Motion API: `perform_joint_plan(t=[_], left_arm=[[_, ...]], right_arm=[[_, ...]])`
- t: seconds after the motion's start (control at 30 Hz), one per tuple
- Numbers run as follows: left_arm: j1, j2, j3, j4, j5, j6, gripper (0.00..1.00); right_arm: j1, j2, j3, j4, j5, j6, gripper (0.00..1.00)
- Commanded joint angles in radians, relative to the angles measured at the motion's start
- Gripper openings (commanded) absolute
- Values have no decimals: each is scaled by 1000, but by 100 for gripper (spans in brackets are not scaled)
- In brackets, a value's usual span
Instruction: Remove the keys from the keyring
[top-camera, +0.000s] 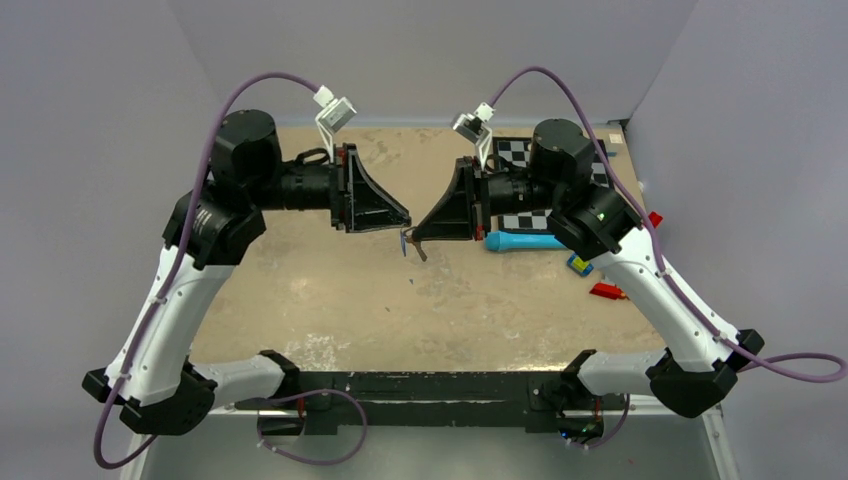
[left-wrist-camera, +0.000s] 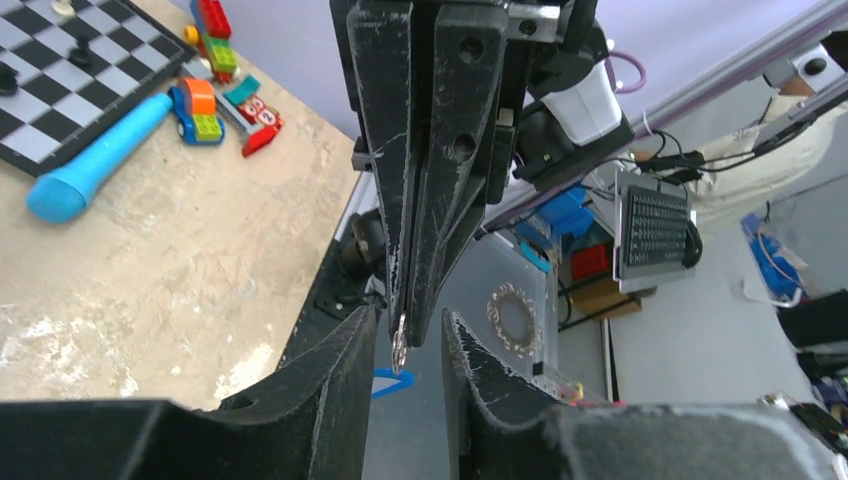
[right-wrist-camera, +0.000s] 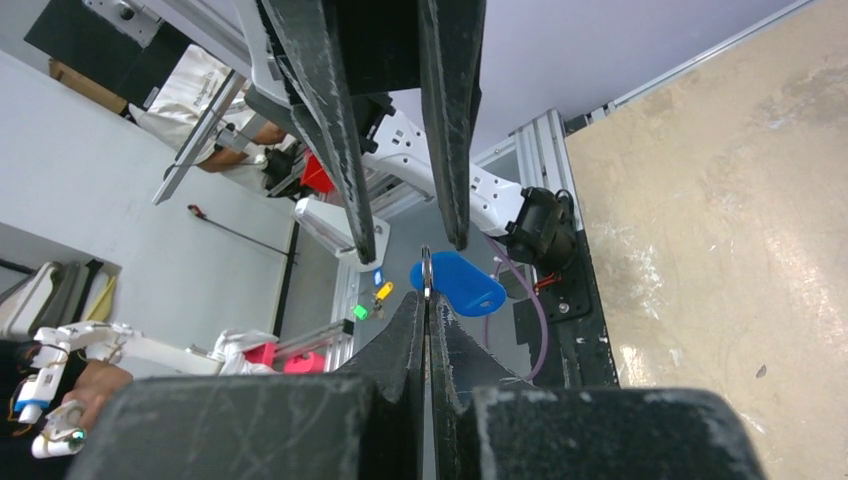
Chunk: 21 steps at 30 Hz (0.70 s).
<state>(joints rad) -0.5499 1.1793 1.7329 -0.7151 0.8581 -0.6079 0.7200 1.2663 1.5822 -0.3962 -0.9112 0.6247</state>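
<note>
My right gripper (top-camera: 416, 236) is shut on a thin metal keyring (right-wrist-camera: 427, 272) and holds it above the middle of the table. A bright blue oval plastic piece (right-wrist-camera: 458, 283) hangs from the ring; it also shows in the top view (top-camera: 404, 243). A tiny brown key bit (top-camera: 421, 253) dangles beside it. My left gripper (top-camera: 407, 222) faces the right one tip to tip and is open. In the left wrist view its fingers (left-wrist-camera: 340, 385) stand on either side of the ring (left-wrist-camera: 399, 345) without touching it. The blue piece shows plainly in the right wrist view.
A long light-blue tube tool (top-camera: 522, 241) lies right of the grippers, next to a chessboard (top-camera: 525, 155). A small blue-and-yellow block (top-camera: 579, 264) and red pieces (top-camera: 607, 292) lie near the table's right edge. A toy car (left-wrist-camera: 200, 110) sits by the board.
</note>
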Motion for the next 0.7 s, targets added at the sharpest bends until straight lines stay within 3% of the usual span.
perform_joint_plan(t=[0.0, 0.37, 0.57, 0.67], left_arm=[[4, 17, 28, -45, 101, 61, 33], [4, 23, 28, -76, 96, 87, 16], [3, 22, 28, -75, 92, 84, 0], [2, 18, 27, -73, 76, 81, 0]], right_arm=[[5, -32, 36, 11, -30, -19, 0], [5, -27, 36, 18, -33, -16, 0], [4, -26, 32, 21, -33, -13, 0], [4, -26, 30, 21, -32, -13, 0]])
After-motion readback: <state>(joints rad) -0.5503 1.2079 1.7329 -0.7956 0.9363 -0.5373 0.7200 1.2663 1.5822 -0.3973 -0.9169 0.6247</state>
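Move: The keyring, with its metal loop sticking out of the right fingertips, lies about 2 cm below the left hand and 1 cm back from it, neither left nor right; from the right hand it is about 1 cm to the left, level in height. The blue tag hangs some 2 cm back, 1 cm left and 4 cm below the left hand, and the key about 2 cm back, 2 cm right and 4 cm below. The keyring is kept still in the right hand's shut fingertips while the part-open left hand sinks about 2 cm onto it, drawing back nearly 1 cm and turning about 5 degrees clockwise. Closing as it sinks, then finishing the closing in place, the left hand pinches the protruding metal loop right beside the right fingertips. ##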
